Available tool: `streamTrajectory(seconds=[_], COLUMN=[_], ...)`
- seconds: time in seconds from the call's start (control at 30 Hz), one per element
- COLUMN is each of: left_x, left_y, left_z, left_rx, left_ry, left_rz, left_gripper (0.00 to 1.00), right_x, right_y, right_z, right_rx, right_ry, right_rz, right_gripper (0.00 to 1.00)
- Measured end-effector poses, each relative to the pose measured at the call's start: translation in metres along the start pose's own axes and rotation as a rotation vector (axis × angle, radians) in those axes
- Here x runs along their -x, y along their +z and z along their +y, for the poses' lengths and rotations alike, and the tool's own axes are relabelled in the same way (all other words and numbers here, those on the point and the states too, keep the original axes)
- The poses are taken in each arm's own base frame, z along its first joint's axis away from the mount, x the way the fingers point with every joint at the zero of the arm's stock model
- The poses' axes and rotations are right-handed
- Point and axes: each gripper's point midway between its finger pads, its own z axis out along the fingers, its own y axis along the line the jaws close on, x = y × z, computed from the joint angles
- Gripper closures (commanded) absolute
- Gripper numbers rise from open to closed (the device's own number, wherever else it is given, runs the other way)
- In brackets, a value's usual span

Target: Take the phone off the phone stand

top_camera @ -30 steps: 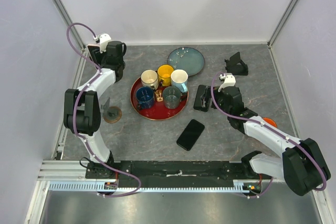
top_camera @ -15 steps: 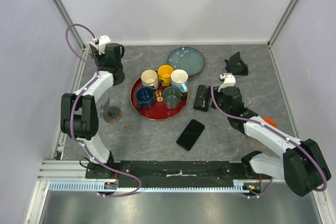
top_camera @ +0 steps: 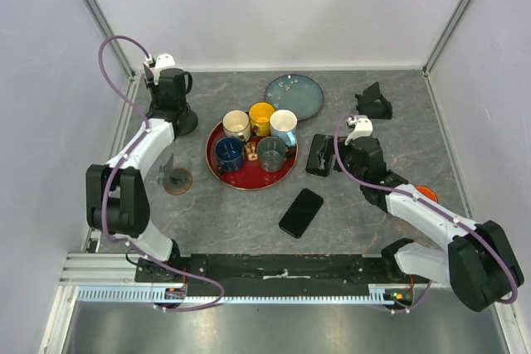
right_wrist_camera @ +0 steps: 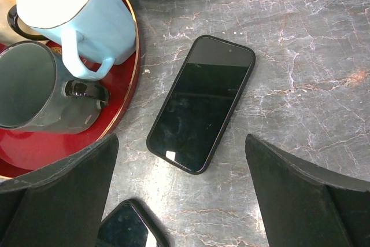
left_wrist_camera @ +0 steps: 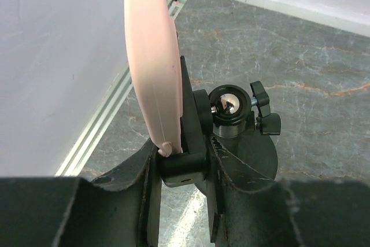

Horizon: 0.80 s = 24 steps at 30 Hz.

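Note:
The phone (left_wrist_camera: 153, 56), in a pale pink case, stands edge-on in the black phone stand (left_wrist_camera: 231, 111) at the table's back left corner. Its lower edge rests in the stand's black cradle. My left gripper (left_wrist_camera: 182, 154) (top_camera: 166, 95) is shut around that lower edge and cradle, with one finger on each side. The stand's ball joint and round base (top_camera: 182, 122) show just behind the jaws. My right gripper (right_wrist_camera: 180, 143) (top_camera: 340, 159) hangs open over a black phone (right_wrist_camera: 201, 102) lying flat on the table, touching nothing.
A red tray (top_camera: 217, 155) holds several mugs mid-table, with a blue plate (top_camera: 294, 94) behind it. A second black phone (top_camera: 301, 212) lies nearer the front. Another black stand (top_camera: 373, 104) is at back right and a small round-based stand (top_camera: 174, 177) at left. The left wall is close to the stand.
My left gripper has moved a little further into the back left corner, and its jaws have stayed shut on the phone's lower edge and cradle. The right arm has not moved.

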Motion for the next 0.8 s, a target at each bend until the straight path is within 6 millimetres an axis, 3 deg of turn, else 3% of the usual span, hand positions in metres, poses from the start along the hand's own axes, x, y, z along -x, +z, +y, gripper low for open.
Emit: streamTrajectory(seconds=[0.27, 0.43, 0.8], left_x=[0.044, 0.064, 0.100], left_y=[-0.032, -0.063, -0.183], left_z=[0.014, 0.010, -0.032], left_rx=[-0.031, -0.090, -0.376], left_ry=[-0.010, 0.005, 0.071], left_rz=[-0.112, -0.180, -0.349], left_gripper=[0.98, 0.98, 0.98], right_x=[0.001, 0.004, 0.021], right_y=[-0.001, -0.003, -0.017], right_z=[0.002, 0.004, 0.009], right_rx=[0.009, 0.023, 0.046], right_ry=[0.001, 0.002, 0.005], right_rz=[-0.004, -0.009, -0.063], right_gripper=[0.02, 0.02, 0.02])
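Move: The left hand already pinches the black stand's cradle below the pink phone. From it the red mug tray lies roughly 27 cm to the right, 16 cm back and 18 cm below, the cream mug some 23 cm right and 8 cm back, and the wooden-base stand about 4 cm right and 23 cm back. From the right hand the pink phone is about 57 cm left, 17 cm ahead and 12 cm higher. Keeping its pinch on the phone stand, the left hand lifts it about 15 cm, at first almost straight up, then sweeping some 12 cm right and 9 cm back towards the table's middle and the right hand. As it goes, the wrist swings clockwise some 25 degrees and tips the fingers up towards level, while the open, empty right hand rises about 3 cm above the flat black phone. ##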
